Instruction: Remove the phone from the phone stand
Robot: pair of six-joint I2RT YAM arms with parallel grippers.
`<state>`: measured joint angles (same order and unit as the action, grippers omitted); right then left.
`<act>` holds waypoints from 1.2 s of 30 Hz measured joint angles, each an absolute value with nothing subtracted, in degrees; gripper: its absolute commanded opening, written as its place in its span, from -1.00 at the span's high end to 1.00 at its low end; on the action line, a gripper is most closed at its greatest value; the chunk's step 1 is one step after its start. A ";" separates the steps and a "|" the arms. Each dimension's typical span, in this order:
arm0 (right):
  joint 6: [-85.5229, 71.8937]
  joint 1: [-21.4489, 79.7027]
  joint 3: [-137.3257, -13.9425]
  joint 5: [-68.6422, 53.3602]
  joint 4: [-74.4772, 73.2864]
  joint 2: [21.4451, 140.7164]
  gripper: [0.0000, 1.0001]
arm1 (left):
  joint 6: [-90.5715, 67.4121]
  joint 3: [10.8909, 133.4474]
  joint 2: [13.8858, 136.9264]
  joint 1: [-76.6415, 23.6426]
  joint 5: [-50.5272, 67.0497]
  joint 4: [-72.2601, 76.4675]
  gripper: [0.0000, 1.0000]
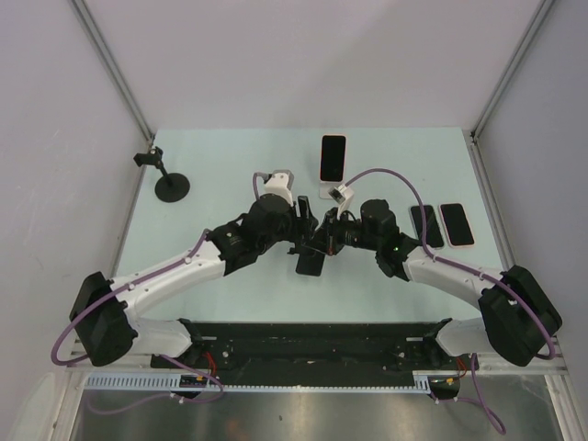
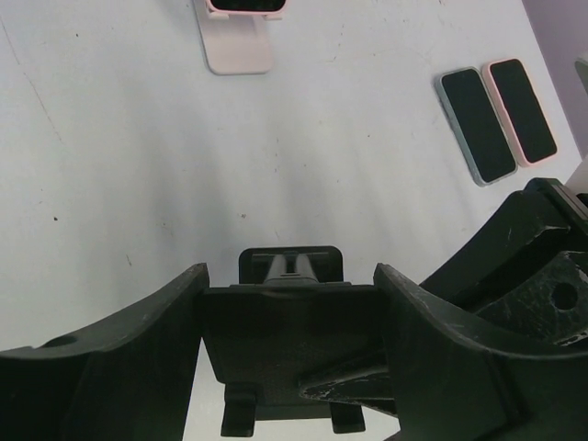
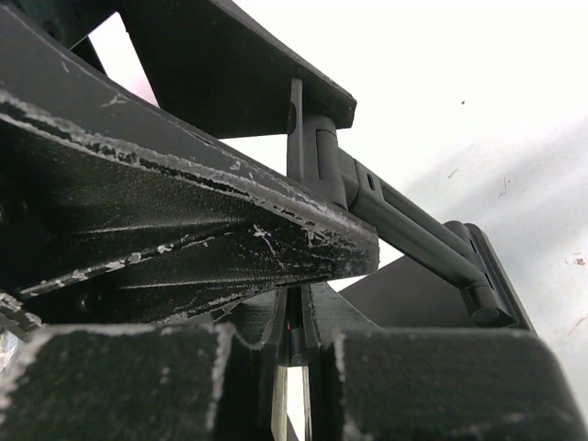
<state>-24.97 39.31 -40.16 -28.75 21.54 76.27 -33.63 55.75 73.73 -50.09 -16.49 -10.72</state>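
A pink phone (image 1: 333,156) stands on a pale stand (image 1: 329,191) at the back of the table; both also show at the top of the left wrist view, phone (image 2: 246,5) and stand (image 2: 239,50). Both grippers meet nearer, at a black folding phone stand (image 1: 310,264). My left gripper (image 1: 301,241) has its fingers against both sides of that stand's plate (image 2: 276,340). No phone shows on the plate. My right gripper (image 1: 323,241) is shut on the plate's thin edge (image 3: 303,322); one of its fingers (image 2: 367,386) lies across the plate's front. The stand's arm (image 3: 413,239) runs down to its base.
Two phones lie flat at the right, a dark one (image 1: 425,225) (image 2: 473,124) and a pink one (image 1: 457,223) (image 2: 522,110). A black round-based holder (image 1: 171,186) stands at the back left. Walls enclose the table on three sides.
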 measured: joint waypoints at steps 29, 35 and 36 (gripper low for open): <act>-17.28 34.54 -37.45 -24.32 14.31 68.53 -0.95 | -4.93 70.83 87.96 -9.96 -10.76 -12.16 0.63; -15.35 33.34 -37.34 -23.86 12.56 67.55 -0.95 | 0.51 79.24 98.78 -5.58 -8.21 -12.19 0.60; -15.14 33.08 -37.34 -23.81 12.32 67.48 -0.95 | 0.97 80.62 100.42 -4.93 -7.38 -12.08 0.60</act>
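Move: Up in the left gripper hangs the black phone stand, also still pinched by the right fingers, its middle about 6 cm below both hands. Its way leads to clear table about 24 cm ahead, 28 to the left and 17 below the left hand. There the round stand rises some 40 cm left of that hand and 23 ahead, its middle about 10 below. The white stand with its phone is about 24 ahead, 7 right and 11 below. Keeping its grip on the black stand's head, the left hand sweeps about 27 cm left and 23 forward to the clear table beside the round stand, nearly level, sinking a little late on; the wrist turns some 20 degrees counter-clockwise and its left side lifts. First the right fingers open wide and let go of the stand, then that hand backs about 6 cm right. ##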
